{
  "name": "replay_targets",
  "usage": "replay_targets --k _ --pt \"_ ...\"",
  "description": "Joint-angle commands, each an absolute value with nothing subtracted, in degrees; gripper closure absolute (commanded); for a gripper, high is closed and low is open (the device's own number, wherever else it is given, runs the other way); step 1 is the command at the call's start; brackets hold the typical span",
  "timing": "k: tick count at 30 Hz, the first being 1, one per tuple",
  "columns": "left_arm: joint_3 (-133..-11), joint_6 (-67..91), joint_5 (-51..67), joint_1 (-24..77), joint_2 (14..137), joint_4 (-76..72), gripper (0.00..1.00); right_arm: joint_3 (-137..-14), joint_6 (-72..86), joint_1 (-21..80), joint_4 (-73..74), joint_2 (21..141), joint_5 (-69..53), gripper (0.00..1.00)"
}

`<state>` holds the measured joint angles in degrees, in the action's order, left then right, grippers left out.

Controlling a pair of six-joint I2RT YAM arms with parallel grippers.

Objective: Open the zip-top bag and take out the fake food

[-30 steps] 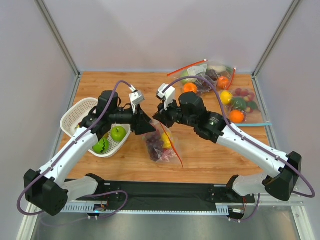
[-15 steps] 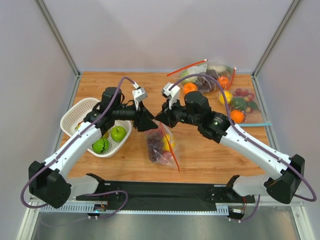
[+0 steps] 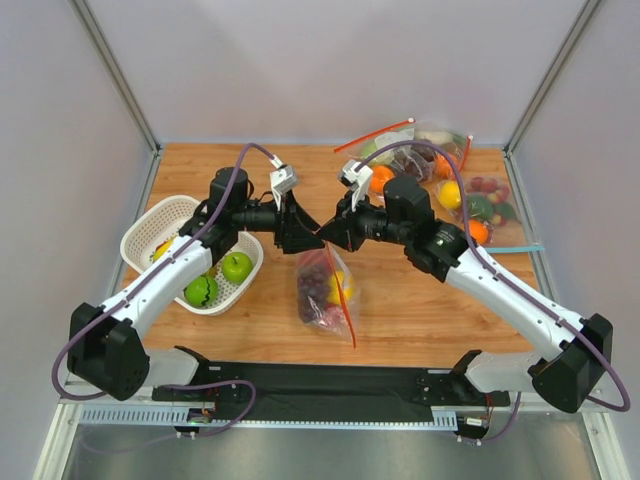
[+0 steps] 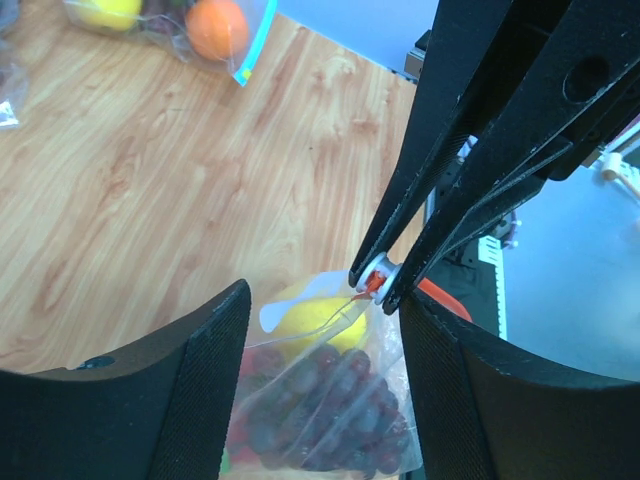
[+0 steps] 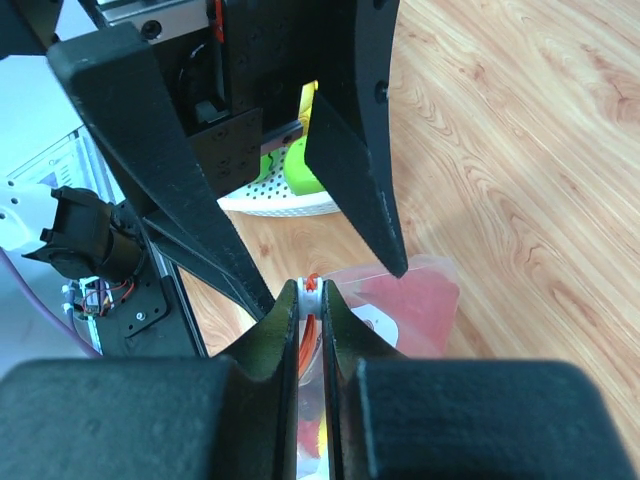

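Observation:
The zip-top bag [image 3: 325,295] hangs above the table in the middle, its red-orange strip trailing down its right side. Inside show a yellow lemon-like fruit [image 4: 310,325] and a dark purple grape bunch [image 4: 320,410]. My right gripper [image 3: 327,240] is shut on the bag's white slider with the orange zip end [image 5: 312,288] at the top corner. My left gripper [image 3: 305,240] is open, its fingers [image 4: 200,390] on either side of the bag's top and not touching it. The right gripper's fingers reach in from the upper right of the left wrist view [image 4: 376,283].
A white basket [image 3: 150,228] with green apples stands at the left. Two other filled bags lie at the back right: one with a red strip [image 3: 415,150], one with a teal-blue strip [image 3: 480,205], whose corner also shows in the left wrist view [image 4: 215,30].
Both grippers have moved slightly right, keeping the bag's top at about the same height. The bag still hangs, slightly more upright.

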<state>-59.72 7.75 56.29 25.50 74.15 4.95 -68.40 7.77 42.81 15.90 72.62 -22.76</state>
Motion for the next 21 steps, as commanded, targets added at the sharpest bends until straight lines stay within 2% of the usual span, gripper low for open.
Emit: replay_targets --k 1,6,10,13,15,16,18,21 --pt "-60.8 9.9 60.0 25.8 75.8 -1.7 0.33 -69.0 9.2 42.4 11.1 69.9 -25.0 1.0" --pt "-60.2 10.1 62.0 25.9 76.6 -1.8 0.41 -68.9 9.7 41.4 11.0 69.6 -25.3 1.0" --pt "-60.0 10.2 63.1 26.4 77.1 -1.8 0.58 -68.8 10.6 40.3 10.1 69.7 -26.8 1.0" --pt "-60.0 10.5 64.3 26.7 77.3 -1.7 0.76 -68.6 11.2 38.9 9.7 69.9 -27.8 1.0" --pt "-59.9 10.5 64.8 27.2 77.4 -1.5 0.82 -68.4 11.4 38.6 9.5 69.9 -28.2 1.0" --pt "-59.9 10.5 64.8 27.3 77.3 -1.4 0.9 -68.3 11.3 38.4 9.7 70.0 -28.3 1.0" --pt "-59.8 10.5 64.4 27.7 77.1 -1.7 1.0 -68.4 11.3 38.3 10.3 70.1 -27.8 1.0" --pt "-59.3 11.1 62.4 27.8 75.9 -2.2 1.0 -68.6 10.4 38.3 11.8 70.1 -26.2 1.0"
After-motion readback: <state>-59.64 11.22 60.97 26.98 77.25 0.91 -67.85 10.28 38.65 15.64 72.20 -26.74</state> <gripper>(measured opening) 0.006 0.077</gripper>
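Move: The bag's zip end, already pinched in the right fingertips, is about 2 cm back and 2 cm to the right of the open left hand, nearly at its height; for the right hand it is right at the fingertips. The bag hangs below: from the left hand the grapes lie some 9 cm back, 1 cm left and 15 cm down, the lemon 9 cm back, 5 cm right and equally low. The basket's green apple is 19 cm left, 2 cm back, 22 cm down. Rightward and slightly back, the left hand eases in about 1.5 cm towards the right fingertips, turning some 5 degrees clockwise, while its fingers go from well open to fully shut, pinching the bag's edge by the zip end. The right hand keeps its own pinch there, shifting roughly 1.5 cm to the right and a little forward. ##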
